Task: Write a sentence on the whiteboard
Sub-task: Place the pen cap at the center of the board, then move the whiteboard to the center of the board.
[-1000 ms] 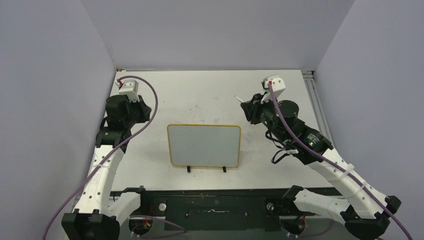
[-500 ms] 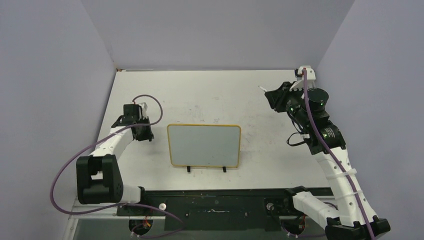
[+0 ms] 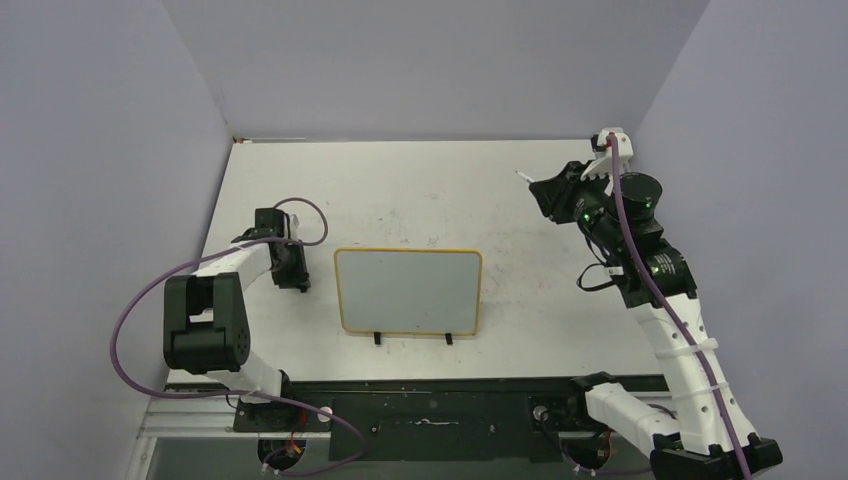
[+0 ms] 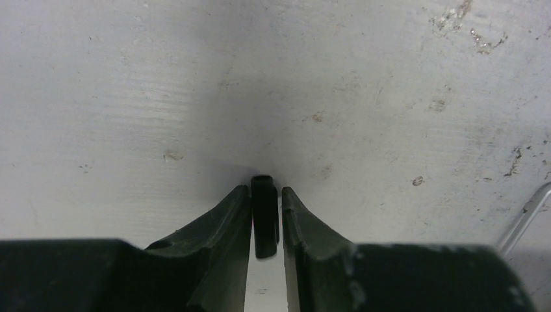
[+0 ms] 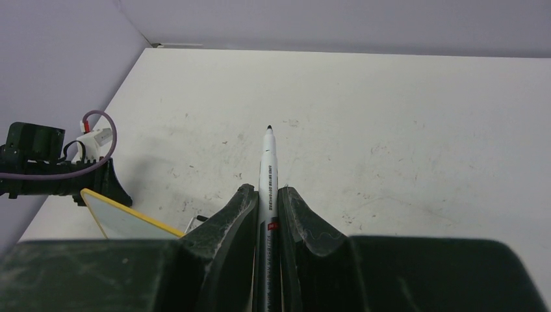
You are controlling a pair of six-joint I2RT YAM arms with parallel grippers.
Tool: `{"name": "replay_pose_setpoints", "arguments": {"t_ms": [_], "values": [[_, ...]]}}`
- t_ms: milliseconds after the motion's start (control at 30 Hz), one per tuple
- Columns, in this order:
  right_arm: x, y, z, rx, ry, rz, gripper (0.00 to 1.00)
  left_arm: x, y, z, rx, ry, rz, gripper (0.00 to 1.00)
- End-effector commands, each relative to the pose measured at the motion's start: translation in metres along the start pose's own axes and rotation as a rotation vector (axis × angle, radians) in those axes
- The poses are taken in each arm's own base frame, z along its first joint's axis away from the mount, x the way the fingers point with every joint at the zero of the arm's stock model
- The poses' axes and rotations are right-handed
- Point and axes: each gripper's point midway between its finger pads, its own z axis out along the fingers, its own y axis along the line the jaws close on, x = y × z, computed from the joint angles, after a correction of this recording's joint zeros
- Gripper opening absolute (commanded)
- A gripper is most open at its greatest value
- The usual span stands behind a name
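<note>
The whiteboard (image 3: pixel 408 290) stands on its two black feet mid-table, yellow-framed, and its pale face shows no sentence. One corner of the whiteboard (image 5: pixel 123 221) shows in the right wrist view. My left gripper (image 3: pixel 297 285) is down at the table just left of the board. Its jaws (image 4: pixel 265 190) stand barely open around a short black marker cap (image 4: pixel 264 214), with a sliver of gap on the cap's right side. My right gripper (image 3: pixel 545 190) hovers at the far right, shut on an uncapped white marker (image 5: pixel 268 162) whose tip points out over the table.
The white tabletop (image 3: pixel 420 190) is scuffed and speckled. Grey walls close in at the left, back and right. The left arm's purple cable (image 3: pixel 140 310) loops beside the left wall. A metal rail (image 3: pixel 630 200) runs along the table's right edge.
The left arm folded and brought its gripper down to the table beside the board's left edge; its jaws eased apart slightly. The right arm swung out to the far right with the marker.
</note>
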Motion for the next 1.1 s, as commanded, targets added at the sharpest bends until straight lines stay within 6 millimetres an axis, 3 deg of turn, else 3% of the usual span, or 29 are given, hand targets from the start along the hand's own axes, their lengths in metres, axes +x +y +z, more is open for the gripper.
{"name": "replay_pose_setpoints", "arguments": {"t_ms": [0,167,300,400,500,567,733,867,1067], "values": [[-0.021,0.011,-0.002,-0.042,-0.047,0.003,0.05,-0.021,0.007,-0.005,-0.045,-0.059,-0.009,0.27],[-0.022,0.023,-0.005,-0.096,-0.049,0.032,0.05,-0.024,0.014,-0.007,-0.086,-0.077,-0.015,0.45],[-0.024,0.031,-0.012,-0.135,-0.052,0.018,0.05,-0.040,0.022,-0.030,-0.127,-0.180,-0.041,0.55],[-0.030,0.047,-0.022,-0.214,-0.058,-0.003,0.05,-0.060,0.027,-0.062,-0.129,-0.323,-0.081,0.62],[-0.040,0.071,-0.043,-0.328,-0.095,-0.004,0.05,-0.085,0.025,-0.115,-0.111,-0.536,-0.085,0.64],[-0.041,0.084,-0.057,-0.391,-0.104,-0.008,0.05,-0.091,0.019,-0.146,-0.089,-0.655,-0.073,0.65],[-0.011,0.096,-0.065,-0.500,-0.053,0.029,0.05,-0.082,-0.026,-0.193,0.018,-0.740,0.008,0.64],[-0.007,0.112,-0.080,-0.602,-0.088,0.045,0.05,-0.057,-0.069,-0.218,0.065,-0.767,0.110,0.63],[0.010,0.105,-0.075,-0.567,-0.060,0.066,0.05,-0.034,-0.093,-0.217,0.169,-0.721,0.150,0.64]]}}
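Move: Between the left hand's closed fingertips, right at the table, is the pen cap. From that hand the whiteboard's middle lies about 31 cm to the right, 8 cm back and 11 cm higher. The right hand, high up with the uncapped marker in its grip, has the whiteboard's middle about 28 cm to its left, 7 cm back and 24 cm below, and the pen cap about 60 cm to its left, level ahead and some 36 cm below. Opening wide, the left fingers let go of the pen cap at the table. The hand then climbs about 21 cm, tilting its fingers up towards forward, and swings right towards the whiteboard. The right hand keeps its grip on the marker, drawing back some 11 cm and left about 5 while rising a little and turning roughly 30 degrees counter-clockwise. ##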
